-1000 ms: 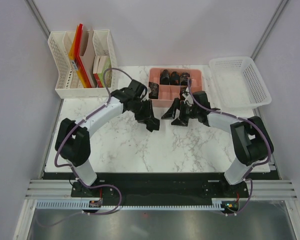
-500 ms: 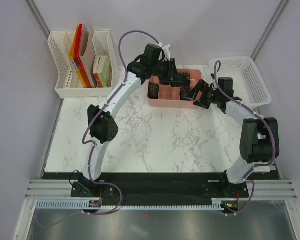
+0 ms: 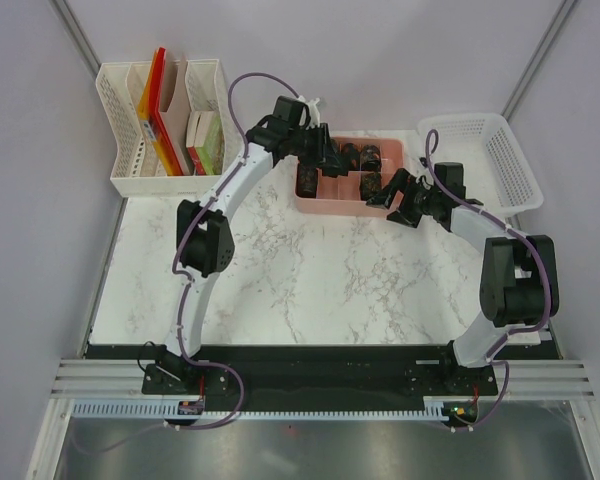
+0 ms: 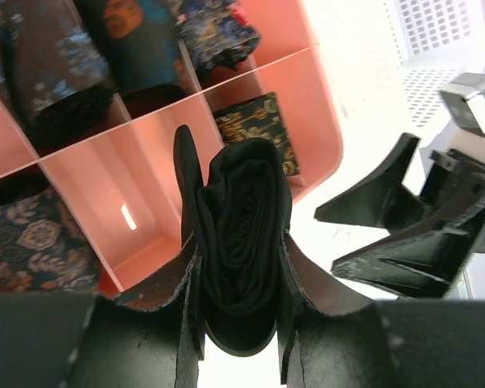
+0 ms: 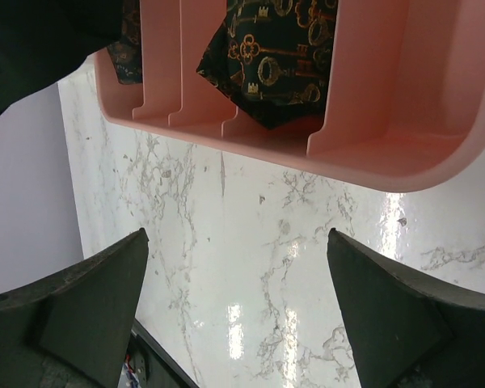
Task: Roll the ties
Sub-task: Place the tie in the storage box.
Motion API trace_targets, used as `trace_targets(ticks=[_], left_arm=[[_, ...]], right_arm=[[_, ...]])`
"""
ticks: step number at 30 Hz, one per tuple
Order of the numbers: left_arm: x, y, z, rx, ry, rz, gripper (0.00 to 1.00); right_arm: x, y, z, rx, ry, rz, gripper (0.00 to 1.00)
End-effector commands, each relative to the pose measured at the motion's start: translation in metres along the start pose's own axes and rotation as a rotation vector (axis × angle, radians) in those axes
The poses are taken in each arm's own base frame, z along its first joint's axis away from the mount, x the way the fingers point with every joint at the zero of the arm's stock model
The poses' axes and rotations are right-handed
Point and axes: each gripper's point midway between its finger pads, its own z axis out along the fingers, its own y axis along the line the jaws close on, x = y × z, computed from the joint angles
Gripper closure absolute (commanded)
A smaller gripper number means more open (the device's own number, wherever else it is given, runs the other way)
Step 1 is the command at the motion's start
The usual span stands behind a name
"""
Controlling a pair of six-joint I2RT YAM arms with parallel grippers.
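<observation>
My left gripper [image 4: 241, 271] is shut on a tie [image 4: 246, 234] rolled into a black coil. It holds the coil upright over a bare front compartment of the pink divided tray [image 4: 250, 71]. Other rolled ties [image 4: 52, 77] with coloured patterns fill neighbouring compartments, one with gold keys [image 4: 249, 123]. From above, the left gripper [image 3: 325, 162] reaches over the tray [image 3: 345, 208]. My right gripper [image 3: 392, 196] stands open just off the tray's right front corner. In its own view the right gripper [image 5: 236, 238] has only marble between its fingers, with the tray [image 5: 372, 113] ahead.
A white file organiser [image 3: 160, 125] with folders and books stands at the back left. A white mesh basket [image 3: 480, 160] sits at the back right, next to the tray. The marble table [image 3: 310, 280] stretches toward the arm bases.
A second ago both grippers hung low in front of the tray. The left arm has lifted and carried the coil over the tray; the right has swung right to the tray's corner.
</observation>
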Motion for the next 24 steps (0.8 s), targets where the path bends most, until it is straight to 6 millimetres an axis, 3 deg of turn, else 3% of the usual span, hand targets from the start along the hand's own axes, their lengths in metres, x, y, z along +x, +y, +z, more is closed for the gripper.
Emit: trace_targets(ticks=[1,12,24], left_arm=[[0.008,0.016,0.008,0.034,0.030,-0.065,0.98],[0.027,0.068,0.014,-0.155,0.060,-0.159,0.98],[0.039,0.084,0.028,-0.274,0.074,-0.113,0.98]], right_arm=[[-0.009,0.002,-0.003,-0.007,-0.028,-0.027,0.02],[-0.008,-0.004,0.002,0.008,-0.017,-0.014,0.02],[-0.006,-0.007,0.004,0.014,-0.011,0.000,0.02]])
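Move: The left hand holds the rolled black tie above the storage box. The empty front-row compartment it is going to lies about 3 cm to its left, 1 cm ahead and 12 cm below. At that same low level, the floral tie is roughly 5 cm left of that compartment, the key-print tie some 11 cm right of it, and a dark patterned tie about 7 cm beyond it. From the open right hand, the compartment is some 9 cm ahead, 14 cm left and 6 cm down. Down, mostly, by about 8 cm, and some 4 cm to the left, the left hand lowers the rolled black tie towards the empty front compartment beside the floral tie. The wrist turns about 15 degrees on the way, its left side rising while it tips down and swings counter-clockwise, and the fingers keep their pinch. ##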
